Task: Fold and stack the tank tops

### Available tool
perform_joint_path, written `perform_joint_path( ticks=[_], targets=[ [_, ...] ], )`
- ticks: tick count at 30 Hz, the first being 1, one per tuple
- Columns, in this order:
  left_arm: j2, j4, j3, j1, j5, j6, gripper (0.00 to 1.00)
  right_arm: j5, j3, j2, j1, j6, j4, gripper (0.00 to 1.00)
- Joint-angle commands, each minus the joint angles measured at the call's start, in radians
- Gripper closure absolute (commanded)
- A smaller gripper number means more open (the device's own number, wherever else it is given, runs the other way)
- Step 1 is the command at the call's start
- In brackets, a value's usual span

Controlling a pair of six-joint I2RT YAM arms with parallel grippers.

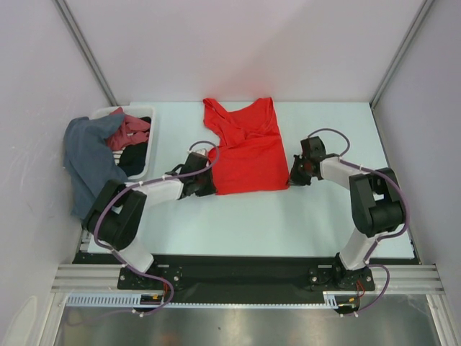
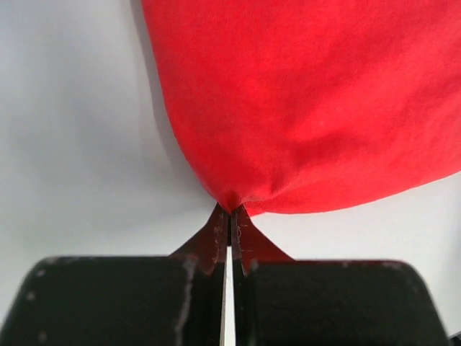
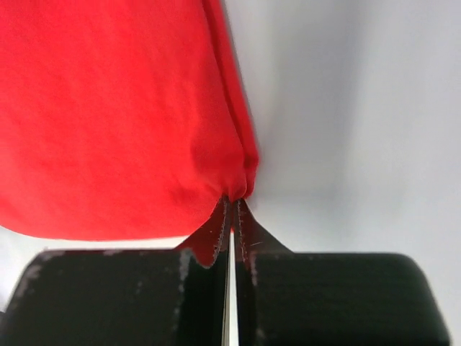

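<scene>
A bright red tank top (image 1: 246,148) lies flat in the middle of the table, straps toward the back. My left gripper (image 1: 211,186) is shut on its near left hem corner; in the left wrist view the red cloth (image 2: 310,101) bunches into the tips of my left gripper (image 2: 231,213). My right gripper (image 1: 292,179) is shut on the near right hem corner, where the red cloth (image 3: 115,108) gathers into my right gripper (image 3: 232,202). A dark top (image 1: 133,160) lies in the basket; whether it is the navy tank top I cannot tell.
A white plastic basket (image 1: 149,155) stands at the back left with pink and dark clothes in it. A grey-blue garment (image 1: 88,155) hangs over its left side onto the table. Walls close in at left, right and back.
</scene>
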Motion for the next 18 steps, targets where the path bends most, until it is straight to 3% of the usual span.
perform_joint_path(
  ticks=[1, 5, 9, 12, 16, 18],
  targets=[
    [0.013, -0.137, 0.198, 0.020, 0.012, 0.043, 1.00, -0.001, 0.158, 0.020, 0.005, 0.006, -0.061, 1.00],
    [0.004, -0.291, 0.403, 0.084, 0.066, 0.066, 1.00, -0.029, 0.369, 0.035, 0.008, 0.009, -0.182, 1.00],
    [-0.149, -0.377, 0.426, 0.057, 0.048, 0.075, 1.00, 0.011, 0.377, -0.109, 0.065, 0.007, -0.250, 1.00],
    [-0.299, -0.397, 0.270, -0.006, 0.016, 0.063, 1.00, 0.051, 0.204, -0.265, 0.104, 0.044, -0.264, 1.00],
    [-0.500, -0.354, -0.131, -0.078, 0.009, -0.012, 1.00, 0.080, -0.121, -0.463, 0.167, 0.134, -0.247, 1.00],
    [-0.628, -0.354, -0.242, -0.106, 0.021, -0.059, 1.00, 0.103, -0.246, -0.528, 0.197, 0.183, -0.279, 1.00]
  ],
)
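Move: The red tank top lies spread out ahead, its two near corners already pinched just above the table. Its middle is some 22 cm ahead and 11 cm right of the left hand, and about 19 cm ahead and 12 cm left of the right hand. The white bin stands roughly 22 cm ahead and 28 cm left of the left hand; the grey garment is about 12 cm ahead and 38 cm left of the left hand. The tank top's near hem is flung up by its two corners: both hands, fingers staying shut on the cloth, swing forward about 7 cm while rising some 15 cm, then sweep back roughly 14 cm towards the base, sinking about 5 cm by the end. The wrists tip the fingers outward up to 15 degrees, then partly back. ##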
